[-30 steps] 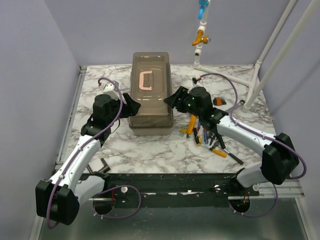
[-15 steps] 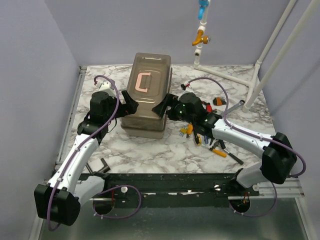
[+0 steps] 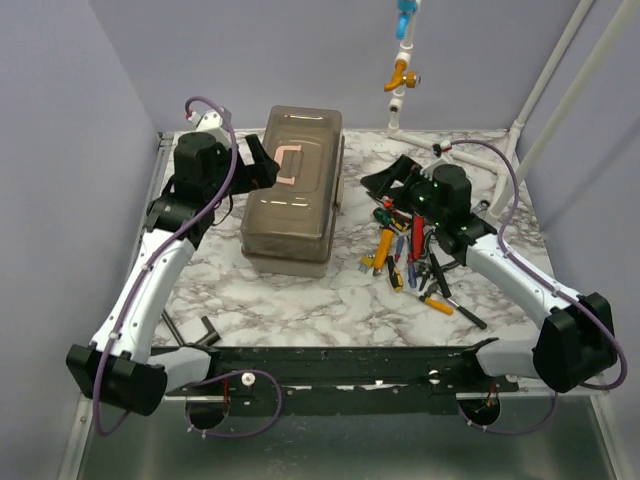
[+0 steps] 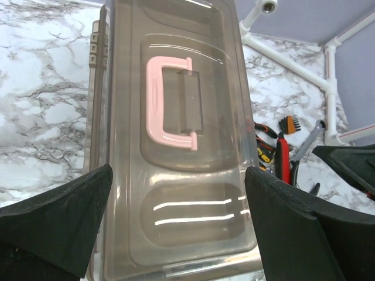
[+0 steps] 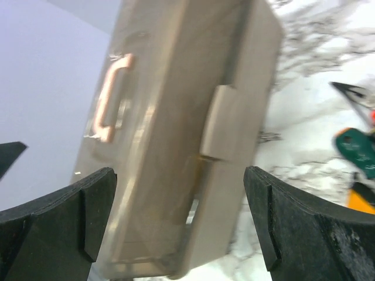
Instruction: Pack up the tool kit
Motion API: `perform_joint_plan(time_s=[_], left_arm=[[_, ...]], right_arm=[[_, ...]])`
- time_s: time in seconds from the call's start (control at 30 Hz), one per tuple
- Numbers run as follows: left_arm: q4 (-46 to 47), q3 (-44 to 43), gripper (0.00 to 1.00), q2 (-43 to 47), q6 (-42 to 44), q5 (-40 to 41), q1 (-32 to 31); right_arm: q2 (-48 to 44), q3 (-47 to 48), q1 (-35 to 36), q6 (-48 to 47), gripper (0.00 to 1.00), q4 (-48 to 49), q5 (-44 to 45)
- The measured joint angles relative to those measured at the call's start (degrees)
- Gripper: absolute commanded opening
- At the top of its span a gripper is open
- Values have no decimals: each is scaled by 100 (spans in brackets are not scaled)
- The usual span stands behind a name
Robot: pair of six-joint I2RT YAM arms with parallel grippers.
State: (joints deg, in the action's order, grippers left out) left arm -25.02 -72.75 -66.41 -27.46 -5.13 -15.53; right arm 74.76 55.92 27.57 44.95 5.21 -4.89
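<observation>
The grey-brown tool kit box (image 3: 288, 215) stands mid-table. Its smoky lid (image 4: 176, 134) with the pink handle (image 3: 288, 165) sits on the box, which stands turned at an angle. My left gripper (image 3: 262, 163) hovers at the box's back left, open wide and apart from the lid (image 4: 179, 175). Just right of the box, my right gripper (image 3: 385, 180) is also open and empty, facing the latch side (image 5: 180, 175). Loose colourful-handled tools (image 3: 410, 250) lie in a pile right of the box (image 4: 281, 152).
A white pipe frame (image 3: 520, 130) stands at the back right, with a blue and orange valve (image 3: 402, 72) hanging above the table's back. A dark hex key (image 3: 207, 328) lies near the front left. A black rail (image 3: 350, 365) runs along the near edge.
Both grippers opened wide and drew back from the box's sides. The left arm rose toward the back left, the right swung right. The box, straight a second ago, now sits turned at an angle.
</observation>
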Motion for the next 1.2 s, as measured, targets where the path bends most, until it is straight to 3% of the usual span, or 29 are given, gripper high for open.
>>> perform_joint_plan(time_s=[0.2, 0.43, 0.57, 0.9, 1.03, 1.2], left_arm=[[-461, -973, 98, -1276, 221, 15, -24], [-774, -1495, 96, -2389, 424, 57, -31], [-796, -1725, 91, -2688, 459, 37, 44], [-629, -1827, 81, -3259, 297, -763, 570], [-358, -1657, 65, -3272, 212, -1207, 748], [387, -1163, 64, -3193, 7, -2184, 1180]], right_arm=[[448, -1204, -942, 378, 100, 1725, -1261], [2553, -1510, -1274, 1510, 100, 4666, -2592], [3397, -1504, -1274, 1965, 100, 5788, -2957], [4437, -881, -1272, 2579, 98, 7296, -3427], [4787, -634, -1215, 2758, 97, 7495, -3512], [5021, -345, -1051, 2881, 97, 7499, -3554]])
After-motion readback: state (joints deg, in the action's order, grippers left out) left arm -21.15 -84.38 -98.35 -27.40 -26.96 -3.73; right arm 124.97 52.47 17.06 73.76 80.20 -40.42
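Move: The pink handle on the toolbox lid lies about 11 cm ahead of the left hand, 5 cm to its right and some 13 cm below. From the right hand, the toolbox's side latch is roughly 6 cm ahead, 9 cm left and 12 cm below; the handle lies 7 cm ahead and 20 cm left. The green pliers are 10 cm ahead and 4 cm right, the orange grip 2 cm ahead and 4 cm right, both about 24 cm down. Left hand reaches 11 cm forward and down onto the handle, partly closing; open right sinks 13 cm towards the latch. ##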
